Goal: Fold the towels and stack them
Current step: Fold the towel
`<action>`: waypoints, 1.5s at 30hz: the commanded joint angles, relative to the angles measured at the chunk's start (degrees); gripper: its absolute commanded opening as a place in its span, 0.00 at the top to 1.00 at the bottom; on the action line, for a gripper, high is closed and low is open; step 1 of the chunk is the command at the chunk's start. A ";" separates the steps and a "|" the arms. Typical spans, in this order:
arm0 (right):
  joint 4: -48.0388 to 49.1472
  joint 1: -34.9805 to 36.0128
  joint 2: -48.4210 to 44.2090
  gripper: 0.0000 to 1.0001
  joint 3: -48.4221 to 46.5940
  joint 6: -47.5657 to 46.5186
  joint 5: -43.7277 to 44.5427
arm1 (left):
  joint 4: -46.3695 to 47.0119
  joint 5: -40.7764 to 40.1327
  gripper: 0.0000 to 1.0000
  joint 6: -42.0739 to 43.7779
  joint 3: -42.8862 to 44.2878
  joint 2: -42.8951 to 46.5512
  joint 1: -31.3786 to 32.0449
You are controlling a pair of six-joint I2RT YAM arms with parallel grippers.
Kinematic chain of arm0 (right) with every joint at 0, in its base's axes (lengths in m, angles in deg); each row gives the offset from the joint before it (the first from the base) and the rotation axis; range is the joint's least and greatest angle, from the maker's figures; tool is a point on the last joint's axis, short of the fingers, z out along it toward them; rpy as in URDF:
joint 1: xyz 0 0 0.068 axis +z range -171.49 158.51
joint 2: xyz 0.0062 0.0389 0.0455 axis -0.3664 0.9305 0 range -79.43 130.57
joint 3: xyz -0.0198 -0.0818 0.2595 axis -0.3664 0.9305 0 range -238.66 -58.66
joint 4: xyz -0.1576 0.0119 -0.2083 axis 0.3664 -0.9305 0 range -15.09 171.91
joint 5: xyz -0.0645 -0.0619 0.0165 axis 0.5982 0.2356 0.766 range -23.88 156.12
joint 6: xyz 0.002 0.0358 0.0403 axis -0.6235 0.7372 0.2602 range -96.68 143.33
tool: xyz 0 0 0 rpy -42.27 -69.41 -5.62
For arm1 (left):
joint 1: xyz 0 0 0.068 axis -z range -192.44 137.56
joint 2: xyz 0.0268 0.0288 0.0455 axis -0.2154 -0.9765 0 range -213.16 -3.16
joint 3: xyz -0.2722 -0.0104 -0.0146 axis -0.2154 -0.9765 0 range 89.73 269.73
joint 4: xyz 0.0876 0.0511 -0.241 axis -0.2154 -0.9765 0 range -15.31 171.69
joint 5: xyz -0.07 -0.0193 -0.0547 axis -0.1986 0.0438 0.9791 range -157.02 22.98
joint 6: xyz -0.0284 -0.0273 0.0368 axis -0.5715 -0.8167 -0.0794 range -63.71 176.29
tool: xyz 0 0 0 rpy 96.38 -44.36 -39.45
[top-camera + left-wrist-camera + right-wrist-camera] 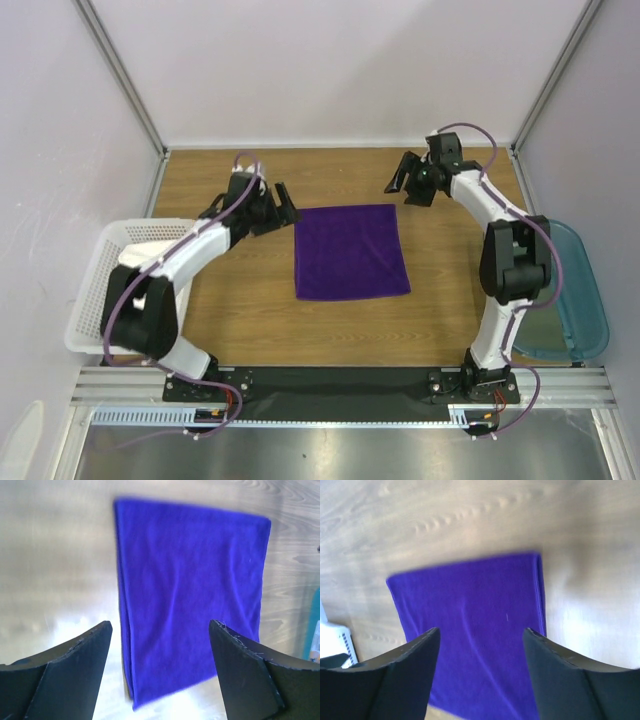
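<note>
One deep-purple towel lies folded flat in the middle of the wooden table, its layered edges showing along one side in both wrist views. My left gripper hovers open just off the towel's far left corner, apart from the cloth. My right gripper hangs open just beyond the far right corner. In the left wrist view the towel lies ahead of the open gripper, nothing held. In the right wrist view the towel lies below the open gripper, nothing held. A white towel shows in the white basket.
A white perforated basket stands off the table's left edge, also seen in the right wrist view as the basket. A teal bin sits at the right edge. Metal frame posts rise at the far corners.
</note>
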 commanded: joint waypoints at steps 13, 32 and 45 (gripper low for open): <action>-7.71 -0.07 -22.88 0.24 27.93 4.77 2.66 | 10.81 -5.18 0.18 -22.87 -29.55 16.21 10.85; -8.42 0.28 -26.31 0.24 32.86 5.83 4.42 | 17.60 -10.37 0.45 -28.16 -35.45 12.88 16.04; -5.43 2.56 -27.81 0.25 39.62 9.08 5.57 | 17.08 -10.72 0.78 -25.44 -34.40 9.27 16.04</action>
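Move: The left hand goes for the near left corner of the folded purple towel, about 16 cm back, 3 cm to its right and 12 cm below; the towel's far left corner is some 11 cm ahead, 3 cm right and just as low. The right hand goes for the near right corner, roughly 21 cm back, 3 cm right and 12 cm below, with the far right corner about 4 cm ahead of it, level sideways, also 12 cm below. Both hands leave the towel's far end and come back along its sides to the near corners, the left drawing back about 14 cm while sinking nearly 12 and drifting some 3 cm right, its fingers tipping more steeply down, and then closing to pinch the left edge just ahead of the near left corner. The right hand, fingers kept wide open, travels back 20 cm and slightly right, pausing midway, then sinks again to about 7 cm below its start as its fingers tip some 20 degrees farther down, ending open above the near right corner without gripping it. ##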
